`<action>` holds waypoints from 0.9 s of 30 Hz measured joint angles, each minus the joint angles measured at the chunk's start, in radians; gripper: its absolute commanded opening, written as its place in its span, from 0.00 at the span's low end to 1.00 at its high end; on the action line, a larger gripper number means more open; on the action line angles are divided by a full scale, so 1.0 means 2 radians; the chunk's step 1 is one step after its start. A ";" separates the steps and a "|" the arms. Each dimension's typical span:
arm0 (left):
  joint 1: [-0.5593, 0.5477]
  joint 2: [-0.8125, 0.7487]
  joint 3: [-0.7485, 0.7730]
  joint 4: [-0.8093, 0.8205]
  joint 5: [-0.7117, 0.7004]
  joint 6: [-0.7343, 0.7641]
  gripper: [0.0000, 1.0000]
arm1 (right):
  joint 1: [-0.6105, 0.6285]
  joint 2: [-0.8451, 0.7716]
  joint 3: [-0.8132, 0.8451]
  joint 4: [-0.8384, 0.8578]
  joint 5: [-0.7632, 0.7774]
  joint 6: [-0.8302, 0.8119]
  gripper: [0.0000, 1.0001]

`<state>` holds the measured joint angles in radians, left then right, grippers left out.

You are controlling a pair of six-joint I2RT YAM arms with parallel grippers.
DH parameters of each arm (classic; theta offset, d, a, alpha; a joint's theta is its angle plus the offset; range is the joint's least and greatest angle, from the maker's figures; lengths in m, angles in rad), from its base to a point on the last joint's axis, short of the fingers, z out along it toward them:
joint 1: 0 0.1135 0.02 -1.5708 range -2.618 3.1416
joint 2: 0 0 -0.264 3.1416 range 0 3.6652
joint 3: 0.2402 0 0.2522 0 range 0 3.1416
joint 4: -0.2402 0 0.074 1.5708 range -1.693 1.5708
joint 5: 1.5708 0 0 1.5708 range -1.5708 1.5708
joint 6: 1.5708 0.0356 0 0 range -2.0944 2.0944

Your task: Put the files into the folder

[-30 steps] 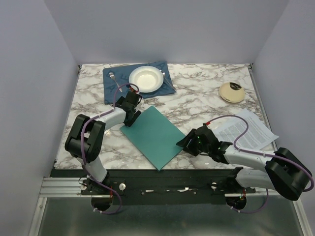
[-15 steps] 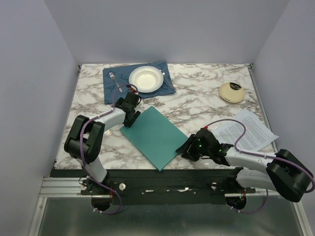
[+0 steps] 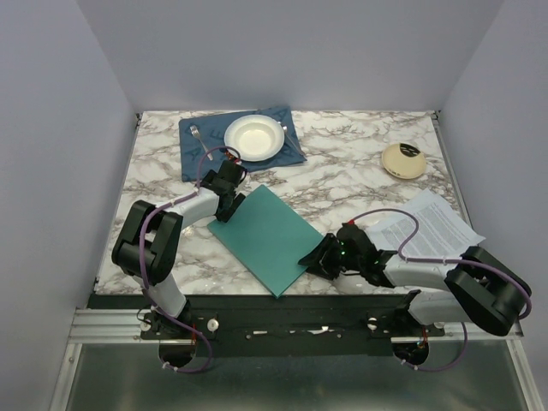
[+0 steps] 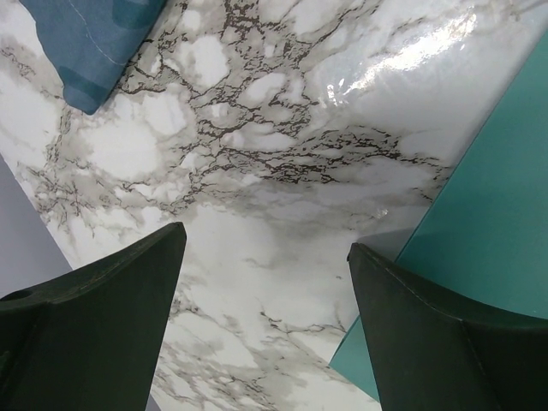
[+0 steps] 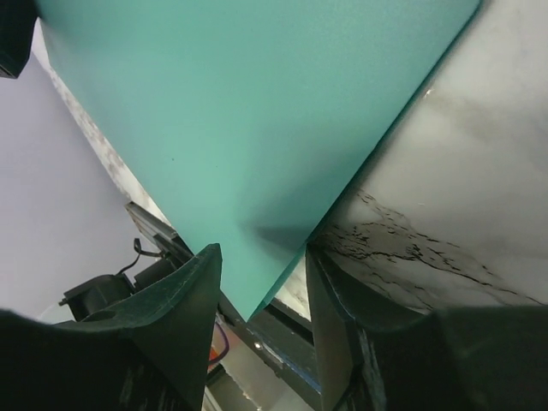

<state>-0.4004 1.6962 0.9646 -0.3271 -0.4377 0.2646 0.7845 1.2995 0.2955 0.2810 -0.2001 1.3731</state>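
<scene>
The teal folder (image 3: pixel 265 235) lies flat and closed in the middle of the marble table, turned diagonally. The files (image 3: pixel 435 224), white printed sheets, lie to its right, partly under the right arm's cable. My left gripper (image 3: pixel 231 199) stands open at the folder's far left edge. In the left wrist view that gripper (image 4: pixel 267 248) has bare marble between its fingers, with the folder (image 4: pixel 497 214) beside the right one. My right gripper (image 3: pixel 313 260) is low at the folder's right edge. In the right wrist view, this gripper (image 5: pixel 261 257) is open astride the edge of the folder (image 5: pixel 257 111).
A white bowl (image 3: pixel 253 137) and a fork (image 3: pixel 197 134) rest on a dark blue placemat (image 3: pixel 199 156) at the back left. A round beige object (image 3: pixel 403 160) sits at the back right. The table's front rail (image 3: pixel 282 312) runs just below the folder's near corner.
My right gripper slid left to the folder's right edge, and its jaws narrowed. The left arm, the folder and the files stayed where they were.
</scene>
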 measured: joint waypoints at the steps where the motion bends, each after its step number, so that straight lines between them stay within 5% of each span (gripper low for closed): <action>1: -0.001 0.000 0.000 -0.001 0.000 0.000 0.93 | 0.000 -0.002 -0.004 0.005 0.000 0.002 0.52; 18: -0.026 0.002 0.000 -0.005 -0.011 0.000 0.91 | 0.003 -0.018 -0.028 0.079 0.016 0.014 0.49; 27: -0.038 0.003 -0.002 -0.006 -0.013 0.006 0.89 | 0.004 0.079 -0.024 0.147 0.022 0.020 0.19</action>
<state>-0.4763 1.7027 0.9615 -0.3386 -0.4637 0.2771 0.7933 1.4578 0.2478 0.5743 -0.1562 1.4136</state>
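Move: The right hand, partly open and about 3 cm up, is already at the folder's near-right edge; the folder's middle lies some 7 cm ahead and 11 cm left of it. The files lie about 9 cm ahead and 29 cm to its right. From the wide-open left hand, at the far-left edge, the folder's middle is roughly 12 cm back, 16 cm right and 4 cm below; the plate stands 18 cm ahead and 13 cm right of that hand. At the folder's near-right edge the right hand rises about 2 cm while rolling its left side up some 5 degrees, then dips about 3 cm with a slight drift forward and left, its fingers closing to about half their earlier gap around the edge of the top cover. The left hand, still wide open, slides about 2 cm to the right and slightly back, bringing its right finger up against the folder's far-left edge. ##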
